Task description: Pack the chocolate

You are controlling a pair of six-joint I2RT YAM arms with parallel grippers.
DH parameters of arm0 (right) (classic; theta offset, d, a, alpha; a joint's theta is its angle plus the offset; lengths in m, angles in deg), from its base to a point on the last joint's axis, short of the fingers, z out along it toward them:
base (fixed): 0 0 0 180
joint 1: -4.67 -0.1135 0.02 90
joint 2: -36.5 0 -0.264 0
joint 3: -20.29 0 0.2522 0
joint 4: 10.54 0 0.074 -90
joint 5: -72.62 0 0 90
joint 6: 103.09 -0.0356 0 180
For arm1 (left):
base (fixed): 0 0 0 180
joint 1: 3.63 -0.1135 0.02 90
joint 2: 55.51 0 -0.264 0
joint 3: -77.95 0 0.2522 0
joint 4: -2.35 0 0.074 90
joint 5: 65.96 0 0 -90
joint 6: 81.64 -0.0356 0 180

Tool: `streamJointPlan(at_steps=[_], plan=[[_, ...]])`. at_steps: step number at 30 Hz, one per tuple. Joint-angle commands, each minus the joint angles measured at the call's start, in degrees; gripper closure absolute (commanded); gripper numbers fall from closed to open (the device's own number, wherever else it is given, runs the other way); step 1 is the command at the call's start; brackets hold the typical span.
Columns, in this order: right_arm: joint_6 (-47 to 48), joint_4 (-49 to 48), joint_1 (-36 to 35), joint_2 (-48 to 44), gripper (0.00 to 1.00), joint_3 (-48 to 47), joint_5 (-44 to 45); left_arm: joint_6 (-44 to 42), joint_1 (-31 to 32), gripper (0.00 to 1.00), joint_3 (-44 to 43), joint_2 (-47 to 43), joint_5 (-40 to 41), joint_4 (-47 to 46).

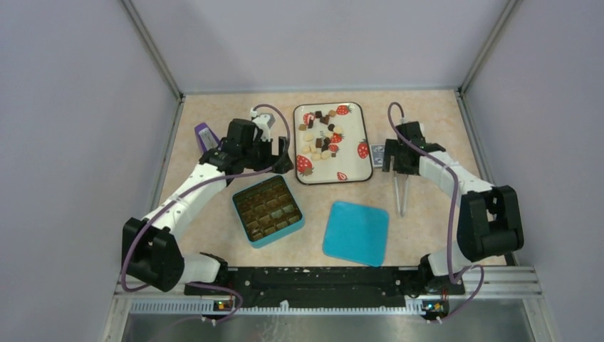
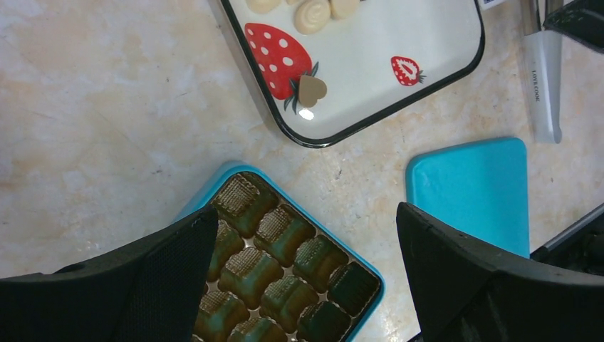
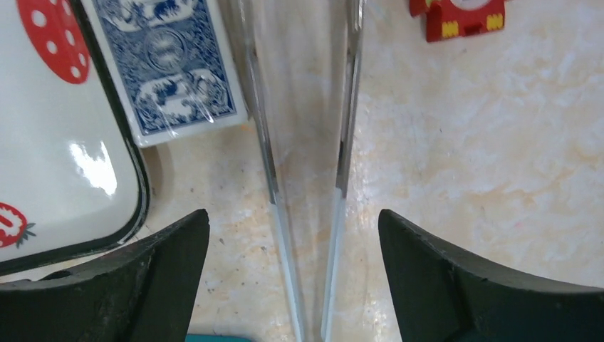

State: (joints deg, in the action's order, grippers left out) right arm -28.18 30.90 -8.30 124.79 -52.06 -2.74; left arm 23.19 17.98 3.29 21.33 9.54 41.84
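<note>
The chocolate (image 1: 322,135) lies as several small dark, light brown and cream pieces on a white strawberry tray (image 1: 354,169). In the left wrist view a light brown heart piece (image 2: 312,89) and cream pieces (image 2: 313,14) lie on the tray (image 2: 427,78). The open teal box (image 1: 267,211) shows a brown moulded insert (image 2: 285,256). My left gripper (image 1: 280,155) (image 2: 306,214) is open and empty above the box's far corner. My right gripper (image 1: 397,165) (image 3: 293,214) is open, its fingers on either side of metal tongs (image 3: 306,178) lying on the table.
The teal lid (image 1: 356,232) (image 2: 470,189) lies right of the box. The tongs (image 1: 401,192) (image 2: 541,78) lie right of the tray. A blue playing card (image 1: 377,153) (image 3: 171,64) sits by the tray's right edge. A red piece (image 3: 459,14) and a purple object (image 1: 206,135) lie nearby.
</note>
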Motion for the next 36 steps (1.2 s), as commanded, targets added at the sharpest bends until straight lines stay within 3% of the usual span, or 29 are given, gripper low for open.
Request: streamJointPlan(at_steps=[1, 10, 17, 28, 33, 36], plan=[[-7.24, -2.96, -0.42, -5.33, 0.14, 6.46, 3.77, 2.66, 0.41, 0.01, 0.94, -2.97, -1.1, -4.64], [-9.6, -12.15, -0.45, -7.28, 0.21, 15.93, 0.53, 7.07, 1.16, 0.01, 2.02, -0.09, -0.75, -8.53], [-10.85, -16.83, -0.45, -4.08, 0.37, 16.83, -0.4, 6.74, 1.51, 0.01, 1.35, 1.12, -0.48, -8.35], [-11.03, -18.0, -0.41, -1.54, 0.45, 17.33, -0.04, 10.14, 1.59, 0.01, 1.8, 2.49, -5.14, -10.38], [-11.79, -16.89, -0.43, -2.18, 0.66, 17.73, 0.51, 9.7, 1.6, 0.01, 1.35, 2.34, -3.09, -9.25], [-11.38, -11.63, -0.41, -5.15, 0.86, 15.82, 1.59, 9.25, 1.6, 0.01, 0.87, 2.33, -2.85, -8.96]])
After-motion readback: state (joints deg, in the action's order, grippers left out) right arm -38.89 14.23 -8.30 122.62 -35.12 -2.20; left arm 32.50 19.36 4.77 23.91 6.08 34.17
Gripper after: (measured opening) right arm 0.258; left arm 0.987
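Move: The tongs lie spread on the table about 6 cm below the right hand, their middle some 2 cm back and in line sideways. From that hand the card box is about 8 cm ahead and 6 cm left, the red toy 10 cm ahead and 11 cm right, and the blue lid 20 cm back and 15 cm left. From the left hand the tongs lie about 42 cm right, level fore and aft, some 14 cm down. Right hand sinks back and down about 6 cm, eases forward and pinches the tongs; left drifts right. ##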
